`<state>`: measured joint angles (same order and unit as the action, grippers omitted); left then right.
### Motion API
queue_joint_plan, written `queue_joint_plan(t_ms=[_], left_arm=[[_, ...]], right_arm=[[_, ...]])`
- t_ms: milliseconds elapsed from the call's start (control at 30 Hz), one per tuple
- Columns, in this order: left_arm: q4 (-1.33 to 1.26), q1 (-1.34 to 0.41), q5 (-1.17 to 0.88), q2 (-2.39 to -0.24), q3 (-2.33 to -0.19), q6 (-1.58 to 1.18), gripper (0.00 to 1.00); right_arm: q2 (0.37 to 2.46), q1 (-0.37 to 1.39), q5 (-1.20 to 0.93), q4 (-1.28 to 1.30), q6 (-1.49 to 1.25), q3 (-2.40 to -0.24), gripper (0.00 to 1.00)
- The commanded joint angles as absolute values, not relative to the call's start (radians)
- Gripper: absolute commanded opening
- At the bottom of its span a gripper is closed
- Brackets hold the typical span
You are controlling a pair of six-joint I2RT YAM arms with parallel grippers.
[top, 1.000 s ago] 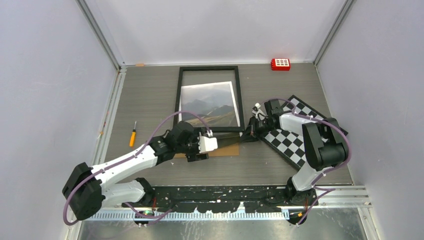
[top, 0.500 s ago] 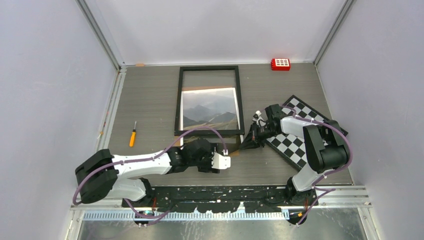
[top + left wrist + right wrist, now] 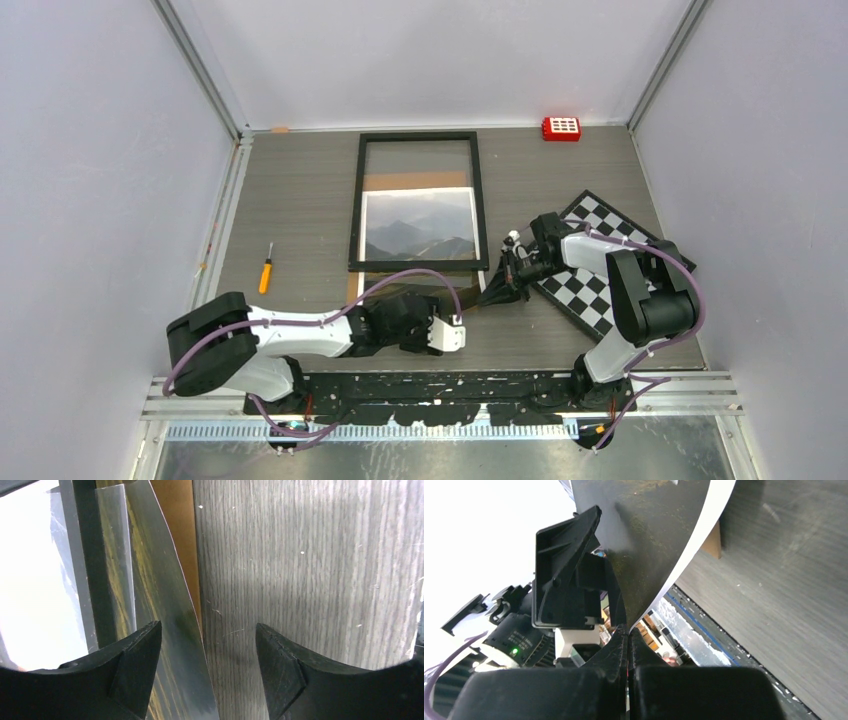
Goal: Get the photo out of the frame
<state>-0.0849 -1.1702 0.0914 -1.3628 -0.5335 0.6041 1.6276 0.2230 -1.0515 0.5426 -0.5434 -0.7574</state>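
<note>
The black frame (image 3: pixel 356 200) lies flat at the table's middle back. The photo (image 3: pixel 420 225), a mountain landscape, shows through its lower half and sticks out past its near bar. My right gripper (image 3: pixel 500 291) is shut on the photo's near right corner, and in the right wrist view the print (image 3: pixel 654 530) curves down into the closed tips (image 3: pixel 628 632). My left gripper (image 3: pixel 455 333) is open just in front of the frame. In the left wrist view its fingers straddle the photo's edge (image 3: pixel 165 605) and bare table, with the frame's bar (image 3: pixel 92 570) to the left.
A brown backing board (image 3: pixel 415 181) shows inside the frame above the photo and beside the print (image 3: pixel 180 530). A checkerboard (image 3: pixel 590 290) lies under the right arm. A red block (image 3: pixel 561 128) sits at the back right, an orange screwdriver (image 3: pixel 266 267) at the left.
The photo has slid toward the near edge, baring brown board in the frame. The right gripper drew back with it. The left arm swung down and right.
</note>
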Motion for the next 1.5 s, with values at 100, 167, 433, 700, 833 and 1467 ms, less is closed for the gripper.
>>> queue_joint_plan(t_ms=[100, 167, 433, 700, 833, 1467], left_arm=[[-0.143, -1.17, 0.182, -1.344, -0.533, 0.61, 0.65], [-0.124, -1.17, 0.199, -1.333, -0.541, 0.606, 0.6], [0.166, -1.171, 0.141, -1.208, -0.644, 0.579, 0.16], [0.617, -1.159, -0.083, -1.116, -0.852, 0.508, 0.0], [0.779, -1.149, -0.155, -1.094, -0.971, 0.492, 0.0], [1.334, -1.007, -0.427, -1.071, -1.598, 0.473, 0.0]], right_arm=[[1.555, 0.228, -1.175, 0.639, -0.522, -0.768, 0.01], [1.548, 0.227, -1.178, 0.645, -0.52, -0.768, 0.0], [1.533, 0.228, -1.136, 0.738, -0.433, -0.817, 0.05], [1.403, 0.226, -0.965, 0.764, -0.359, -0.932, 0.52], [1.388, 0.224, -0.904, 0.777, -0.314, -0.989, 0.66], [1.433, 0.222, -0.683, 0.795, -0.059, -1.351, 1.0]])
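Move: The photo's near edge slants between the left hand's open fingers, its middle some 2 cm ahead, 4 cm left and 1 cm lower; the frame's near bar is about 9 cm ahead, 5 cm left and 3 cm lower. The right hand still pinches the photo's near-right corner at its fingertips; from it the frame's near bar is roughly 6 cm ahead, 11 cm left and 7 cm lower, the chessboard 6 cm ahead and 22 cm right. Left hand pinches the photo's near edge, lifting it about 25 cm and back; right hand opens, rising forward. ##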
